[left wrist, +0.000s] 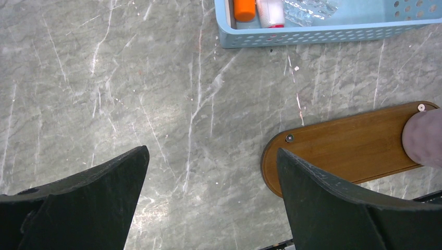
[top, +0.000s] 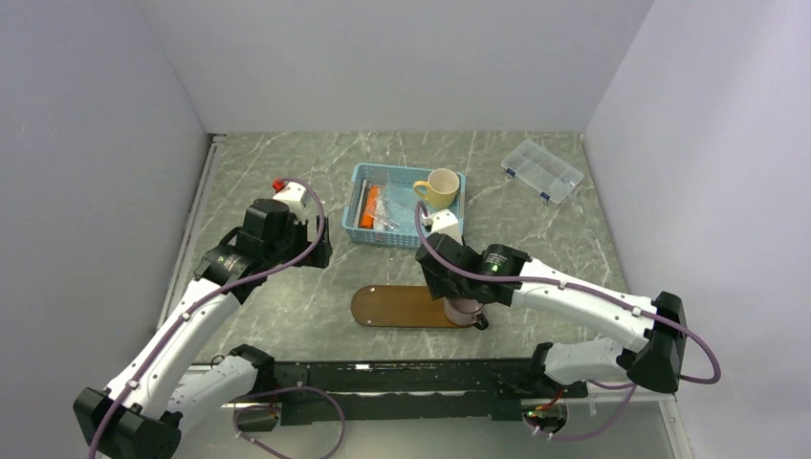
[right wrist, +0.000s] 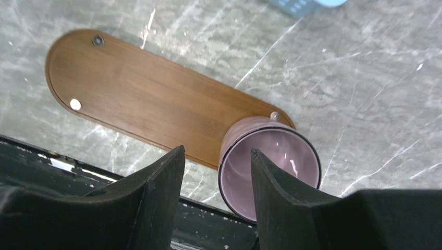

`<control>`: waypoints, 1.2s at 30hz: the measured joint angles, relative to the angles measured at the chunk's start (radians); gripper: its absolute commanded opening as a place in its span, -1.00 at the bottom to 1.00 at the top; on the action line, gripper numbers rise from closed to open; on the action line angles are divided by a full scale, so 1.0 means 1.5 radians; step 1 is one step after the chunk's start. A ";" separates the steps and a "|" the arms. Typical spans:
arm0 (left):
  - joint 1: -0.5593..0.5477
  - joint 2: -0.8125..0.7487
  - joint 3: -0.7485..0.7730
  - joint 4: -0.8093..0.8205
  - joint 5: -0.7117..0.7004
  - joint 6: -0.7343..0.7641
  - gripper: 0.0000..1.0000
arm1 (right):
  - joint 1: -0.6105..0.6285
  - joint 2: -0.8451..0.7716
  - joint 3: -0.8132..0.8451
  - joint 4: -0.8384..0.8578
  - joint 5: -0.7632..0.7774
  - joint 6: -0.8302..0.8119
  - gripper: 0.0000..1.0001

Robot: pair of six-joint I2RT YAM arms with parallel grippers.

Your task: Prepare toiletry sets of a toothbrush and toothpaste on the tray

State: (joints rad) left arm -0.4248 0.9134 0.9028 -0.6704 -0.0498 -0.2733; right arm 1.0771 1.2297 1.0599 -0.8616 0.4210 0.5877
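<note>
The dark wooden tray [top: 402, 308] [left wrist: 354, 140] [right wrist: 146, 104] lies near the table's front edge. A purple cup [top: 462, 310] [right wrist: 281, 156] [left wrist: 425, 138] stands on its right end. My right gripper [right wrist: 218, 151] [top: 459, 287] hangs open above the cup, with both fingers higher than its rim. An orange toothpaste [top: 371, 204] [left wrist: 244, 9] and a white toothpaste [left wrist: 270, 11] lie in the blue basket [top: 397, 239] [left wrist: 312, 34]. I cannot make out a toothbrush. My left gripper [left wrist: 211, 149] [top: 320, 251] is open and empty over bare table left of the tray.
A yellow mug [top: 442, 186] stands in the basket's right part beside clear plastic wrapping [top: 392, 218]. A clear compartment box [top: 542, 170] sits at the back right. The black mounting rail [top: 402, 378] runs along the near edge just below the tray.
</note>
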 measured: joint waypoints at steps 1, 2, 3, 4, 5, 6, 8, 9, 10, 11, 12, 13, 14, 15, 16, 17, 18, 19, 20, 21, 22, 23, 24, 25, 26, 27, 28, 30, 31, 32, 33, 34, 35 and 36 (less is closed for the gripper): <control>0.000 0.000 0.000 0.000 0.000 0.000 0.98 | 0.000 0.002 0.013 -0.005 0.007 -0.002 0.08; 0.000 0.000 0.000 0.000 0.000 0.000 0.98 | 0.000 0.006 0.027 -0.010 0.014 -0.003 0.09; 0.000 0.000 0.000 0.000 0.000 0.000 0.98 | 0.000 0.010 0.039 -0.014 0.020 -0.003 0.11; 0.000 0.000 0.000 0.000 0.000 0.000 0.98 | 0.000 0.019 0.055 -0.021 0.029 -0.005 0.14; 0.000 0.000 0.000 0.000 0.001 0.000 0.98 | 0.000 0.031 0.075 -0.025 0.037 -0.006 0.14; 0.000 0.000 0.000 0.000 0.001 0.000 0.98 | 0.000 0.047 0.097 -0.030 0.048 -0.008 0.14; 0.000 0.000 0.000 0.000 0.001 0.001 0.98 | -0.003 0.072 0.127 -0.033 0.058 -0.012 0.14; 0.000 0.000 0.000 0.000 0.001 0.001 0.98 | -0.007 0.090 0.149 -0.035 0.064 -0.015 0.14; 0.000 0.000 0.000 0.000 0.001 0.001 0.98 | -0.011 0.105 0.165 -0.034 0.065 -0.019 0.14; 0.000 0.001 0.000 0.000 0.001 0.001 0.98 | -0.018 0.121 0.183 -0.034 0.065 -0.022 0.14; 0.000 0.001 0.000 0.000 0.001 0.001 0.98 | -0.027 0.137 0.201 -0.033 0.064 -0.025 0.14; 0.000 0.001 0.000 0.000 0.001 0.002 0.98 | -0.035 0.150 0.215 -0.032 0.063 -0.027 0.13; 0.000 0.001 0.000 0.000 0.001 0.002 0.98 | -0.048 0.169 0.236 -0.032 0.061 -0.029 0.13; 0.000 0.001 0.000 0.000 0.001 0.002 0.98 | -0.061 0.190 0.257 -0.031 0.057 -0.030 0.12; 0.001 0.000 0.000 0.000 0.001 0.002 0.98 | -0.073 0.211 0.278 -0.028 0.054 -0.030 0.12; 0.001 0.000 0.000 0.000 0.001 0.002 0.98 | -0.084 0.231 0.297 -0.025 0.049 -0.029 0.12; 0.001 0.000 0.000 0.000 0.001 0.002 0.98 | -0.093 0.247 0.310 -0.022 0.047 -0.028 0.12; 0.001 0.000 0.000 0.000 0.001 0.002 0.98 | -0.102 0.265 0.325 -0.019 0.044 -0.026 0.12; 0.001 -0.001 0.000 0.000 0.001 0.002 0.98 | -0.109 0.282 0.340 -0.018 0.043 -0.023 0.11; 0.001 -0.001 0.000 0.000 0.002 0.002 0.98 | -0.116 0.300 0.354 -0.017 0.043 -0.018 0.11; 0.001 -0.001 0.000 0.000 0.004 0.002 0.98 | -0.120 0.317 0.370 -0.018 0.043 -0.012 0.10; 0.001 -0.001 0.000 0.000 0.006 0.002 0.98 | -0.123 0.334 0.388 -0.019 0.043 -0.003 0.08; 0.001 -0.002 0.000 0.000 0.008 0.002 0.98 | -0.125 0.352 0.407 -0.020 0.045 0.007 0.05; 0.001 -0.002 0.000 0.000 0.009 0.002 0.98 | -0.126 0.369 0.426 -0.022 0.046 0.017 0.05; 0.001 -0.003 0.000 0.000 0.013 0.002 0.98 | -0.127 0.392 0.455 -0.030 0.048 0.031 0.05; 0.001 -0.004 0.000 0.000 0.013 0.002 0.98 | -0.127 0.412 0.481 -0.033 0.051 0.045 0.05; 0.001 -0.006 0.000 0.000 0.015 0.002 0.98 | -0.127 0.434 0.509 -0.038 0.056 0.060 0.05; 0.001 -0.012 0.000 0.000 0.018 0.002 0.98 | -0.128 0.470 0.550 -0.045 0.068 0.088 0.06; 0.001 -0.016 0.000 0.001 0.018 0.002 0.98 | -0.129 0.488 0.568 -0.048 0.072 0.105 0.06; 0.001 -0.020 0.000 0.001 0.018 0.002 0.98 | -0.129 0.503 0.579 -0.049 0.075 0.122 0.06; 0.001 -0.025 0.000 0.001 0.018 0.001 0.98 | -0.130 0.513 0.583 -0.049 0.075 0.136 0.06; 0.001 -0.030 0.000 0.001 0.019 0.001 0.98 | -0.132 0.524 0.583 -0.049 0.075 0.155 0.06; 0.001 -0.033 0.000 0.001 0.020 0.001 0.98 | -0.134 0.530 0.583 -0.049 0.074 0.168 0.06; 0.001 -0.037 0.000 0.001 0.021 0.001 0.98 | -0.137 0.536 0.582 -0.048 0.072 0.183 0.06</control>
State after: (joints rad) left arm -0.4240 0.8581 0.9028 -0.6689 -0.0189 -0.2714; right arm 0.8719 2.0331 1.9327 -0.9337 0.5289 0.8619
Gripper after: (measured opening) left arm 0.992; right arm 0.527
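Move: The white toothpaste tube, partly under the clear bag in the blue basket, lies about 23 cm ahead of the right hand, 13 cm to its left and 11 cm below. The orange tube is about 4 cm to the left of the white one and level with it. The yellow mug stands some 25 cm straight ahead of the hand, and the purple mug just set down is 2 cm back and 5 cm right. From the left hand the white tube is about 16 cm ahead and 17 cm right. The right hand, already free of the purple mug on the brown tray, climbs about 5 cm and swings forward and to the left, some 18 cm out and 11 cm across, towards the toiletries in the left half of the basket. Its fingers stay about half open and touch nothing as the wrist turns roughly 25 degrees clockwise to line up with the white tube, and over the last stretch the hand sinks again near the basket's near rim. ##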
